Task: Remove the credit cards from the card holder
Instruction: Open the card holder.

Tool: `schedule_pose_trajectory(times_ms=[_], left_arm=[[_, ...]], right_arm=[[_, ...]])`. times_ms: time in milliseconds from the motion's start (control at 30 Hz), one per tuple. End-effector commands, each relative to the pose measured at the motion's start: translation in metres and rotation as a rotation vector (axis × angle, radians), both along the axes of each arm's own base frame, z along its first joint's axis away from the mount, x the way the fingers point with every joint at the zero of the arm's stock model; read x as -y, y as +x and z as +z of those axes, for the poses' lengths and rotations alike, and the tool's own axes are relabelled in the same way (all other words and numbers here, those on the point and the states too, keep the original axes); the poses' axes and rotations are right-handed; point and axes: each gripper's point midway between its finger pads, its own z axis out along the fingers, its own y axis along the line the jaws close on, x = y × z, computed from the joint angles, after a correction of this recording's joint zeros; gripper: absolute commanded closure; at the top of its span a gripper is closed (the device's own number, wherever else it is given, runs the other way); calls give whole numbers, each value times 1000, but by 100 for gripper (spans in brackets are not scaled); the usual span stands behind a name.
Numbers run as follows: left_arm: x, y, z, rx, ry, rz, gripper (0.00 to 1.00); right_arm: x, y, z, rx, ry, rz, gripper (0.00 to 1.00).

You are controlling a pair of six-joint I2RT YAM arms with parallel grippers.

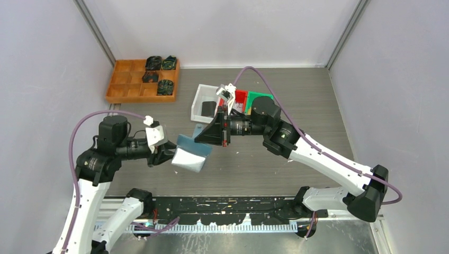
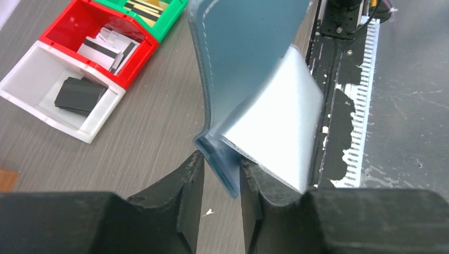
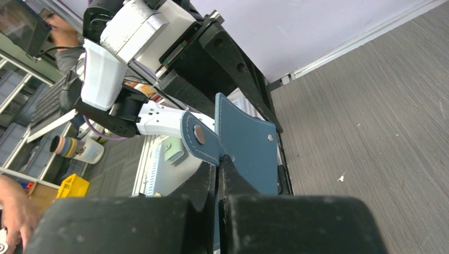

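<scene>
The slate-blue card holder (image 1: 191,145) hangs in the air over the table's middle, held by my right gripper alone. My right gripper (image 1: 203,138) is shut on its flap beside the snap tab (image 3: 198,136); in the right wrist view the holder (image 3: 249,148) stands on edge in my right gripper (image 3: 218,161). My left gripper (image 1: 170,155) has the folded lower corner of the holder (image 2: 243,47) between its fingers, not closed on it (image 2: 222,161) yet. A pale glossy panel (image 2: 280,121) fans out from the holder. The holder hides any credit cards inside it.
At the back stand a white bin (image 1: 200,98) with a black flat object (image 2: 79,95), a red bin (image 2: 58,24) and a green bin (image 2: 169,21), both holding flat cards. A wooden compartment tray (image 1: 119,84) sits at the far left. A black rail (image 1: 227,203) runs along the near edge.
</scene>
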Motion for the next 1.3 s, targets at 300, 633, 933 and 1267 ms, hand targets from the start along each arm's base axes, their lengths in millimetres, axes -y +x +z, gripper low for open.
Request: schedule_pose_trajectory(times_ms=[300, 633, 933, 1267], left_arm=[[27, -36, 56, -156, -228, -160, 61], [27, -61, 67, -251, -263, -215, 53], [25, -49, 68, -188, -264, -140, 28], [22, -13, 65, -94, -267, 9, 18]], right_arm=[[-9, -4, 37, 31, 121, 60, 99], [-5, 0, 36, 59, 102, 27, 99], [1, -5, 35, 61, 95, 44, 99], [-7, -7, 40, 35, 120, 93, 99]])
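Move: The left fingertips are already astride the lower left edge of the open card holder, whose middle lies about 6 cm to their right, 1 cm back and some 3 cm higher. The white tray is about 26 cm ahead of the left hand, 9 cm to its right and 26 cm lower, with the red tray next to it, about 10 cm farther right. From the right hand, which still pinches the snap end, the holder's middle is about 3 cm back, 2 cm left and 3 cm below. The left hand rises about 5 cm beside the card holder while drawing back some 4 cm and slightly right, rolling about 15 degrees and levelling its down-slanting fingers, then comes forward a little at the end as the fingers spread from about a third open to four-fifths, astride the holder's left edge. The right hand keeps its closed pinch on the snap end and eases only about a centimetre back and up. ##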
